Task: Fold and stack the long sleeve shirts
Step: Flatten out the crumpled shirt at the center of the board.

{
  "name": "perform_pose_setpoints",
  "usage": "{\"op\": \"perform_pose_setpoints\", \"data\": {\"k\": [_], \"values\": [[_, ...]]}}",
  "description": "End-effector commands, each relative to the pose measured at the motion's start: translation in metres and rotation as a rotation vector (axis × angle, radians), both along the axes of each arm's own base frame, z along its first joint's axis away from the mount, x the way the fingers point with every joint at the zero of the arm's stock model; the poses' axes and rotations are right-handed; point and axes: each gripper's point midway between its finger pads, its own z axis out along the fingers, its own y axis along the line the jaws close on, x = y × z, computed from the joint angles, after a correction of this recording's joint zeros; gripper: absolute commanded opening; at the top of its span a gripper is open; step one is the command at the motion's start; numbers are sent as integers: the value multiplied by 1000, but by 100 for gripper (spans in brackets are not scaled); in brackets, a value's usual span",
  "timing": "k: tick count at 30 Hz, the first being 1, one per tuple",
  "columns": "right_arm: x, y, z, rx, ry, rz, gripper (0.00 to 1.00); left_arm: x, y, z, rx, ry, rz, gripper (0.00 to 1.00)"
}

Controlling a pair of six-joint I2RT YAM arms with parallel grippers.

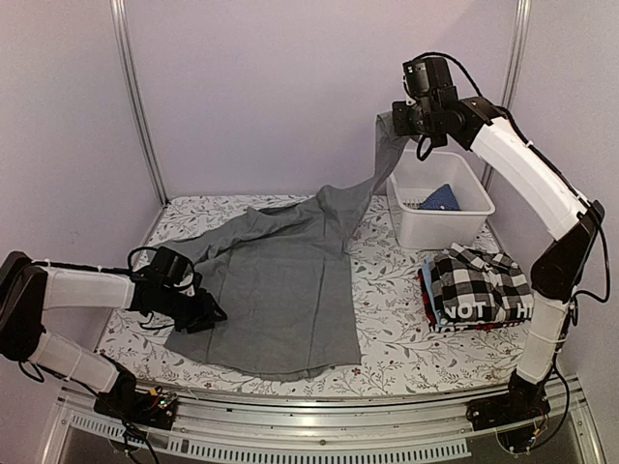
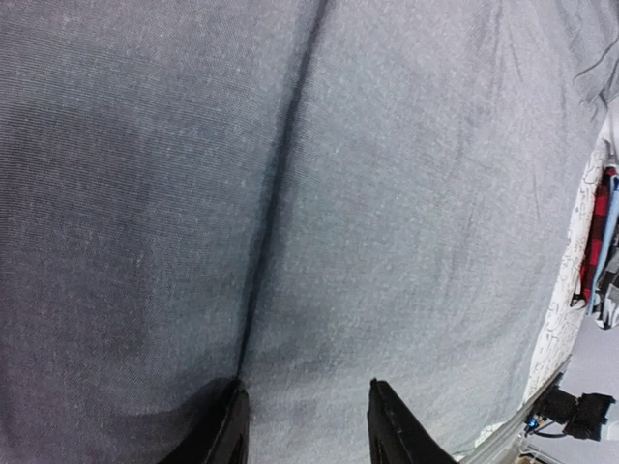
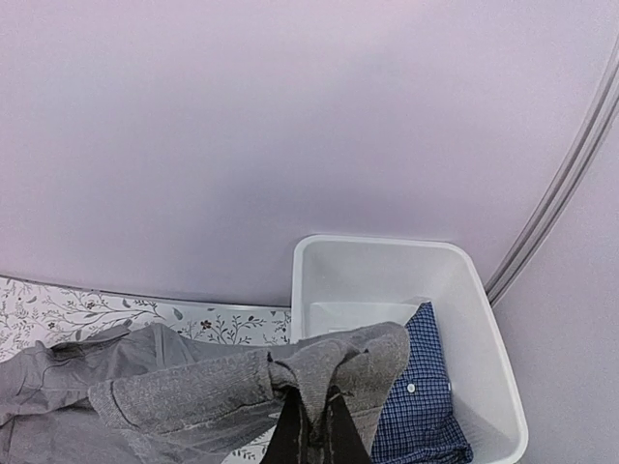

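A plain grey long sleeve shirt point(image 1: 280, 290) lies spread across the middle of the table. One of its sleeves point(image 1: 372, 184) rises to my right gripper point(image 1: 395, 121), which hangs high over the back of the table. In the right wrist view that gripper point(image 3: 311, 425) is shut on the grey cuff point(image 3: 368, 358). My left gripper point(image 1: 208, 314) rests low at the shirt's left edge. Its fingers point(image 2: 227, 425) stand apart over flat grey cloth point(image 2: 387, 193), pinching nothing. At the right sits a folded stack, with a black-and-white checked shirt point(image 1: 479, 280) lettered "NOT" point(image 1: 464, 311) on top.
A white bin point(image 1: 484, 198) stands at the back right, just below the raised sleeve, and holds a blue checked shirt point(image 3: 421, 406). The tabletop has a floral cloth point(image 1: 387, 319). Pale walls and metal posts point(image 1: 135, 97) close in the back and sides.
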Motion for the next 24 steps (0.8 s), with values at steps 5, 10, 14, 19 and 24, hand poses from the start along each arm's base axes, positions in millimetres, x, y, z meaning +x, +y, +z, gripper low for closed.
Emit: {"op": "perform_pose_setpoints", "data": {"k": [5, 10, 14, 19, 24], "values": [[22, 39, -8, -6, -28, 147, 0, -35, 17, -16, 60, 132, 3, 42], [13, 102, -62, 14, 95, 326, 0, -36, 8, -8, 54, 116, -40, 42], [-1, 149, -141, 65, 278, 461, 0, -35, 6, -3, 73, 106, -59, 42], [-26, 171, -245, 121, 509, 478, 0, -35, 5, 0, 68, 100, -61, 41], [-52, 129, -308, 102, 644, 302, 0, -34, 3, 6, 66, 91, -72, 41]]}}
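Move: The shirt's far right shoulder, over which its held sleeve is being taken, lies some 10 cm left of the right hand, 4 cm ahead and about 40 below. From that hand the white bin stands about 10 cm ahead, 12 right and 33 below, the folded stack 8 cm back, 18 right and 38 below. The left fingertips already rest on the shirt, its near hem roughly 9 cm straight back from them. The sleeve's end, still pinched in the shut right fingers, is swung away from above the bin: down almost 30 cm and some 15 cm left, drifting back late on, to low over the shirt's far right shoulder, while the hand tips downward about 30 degrees and turns counter-clockwise. The left hand, fingers half open on the cloth, drags it about 3 cm back. ##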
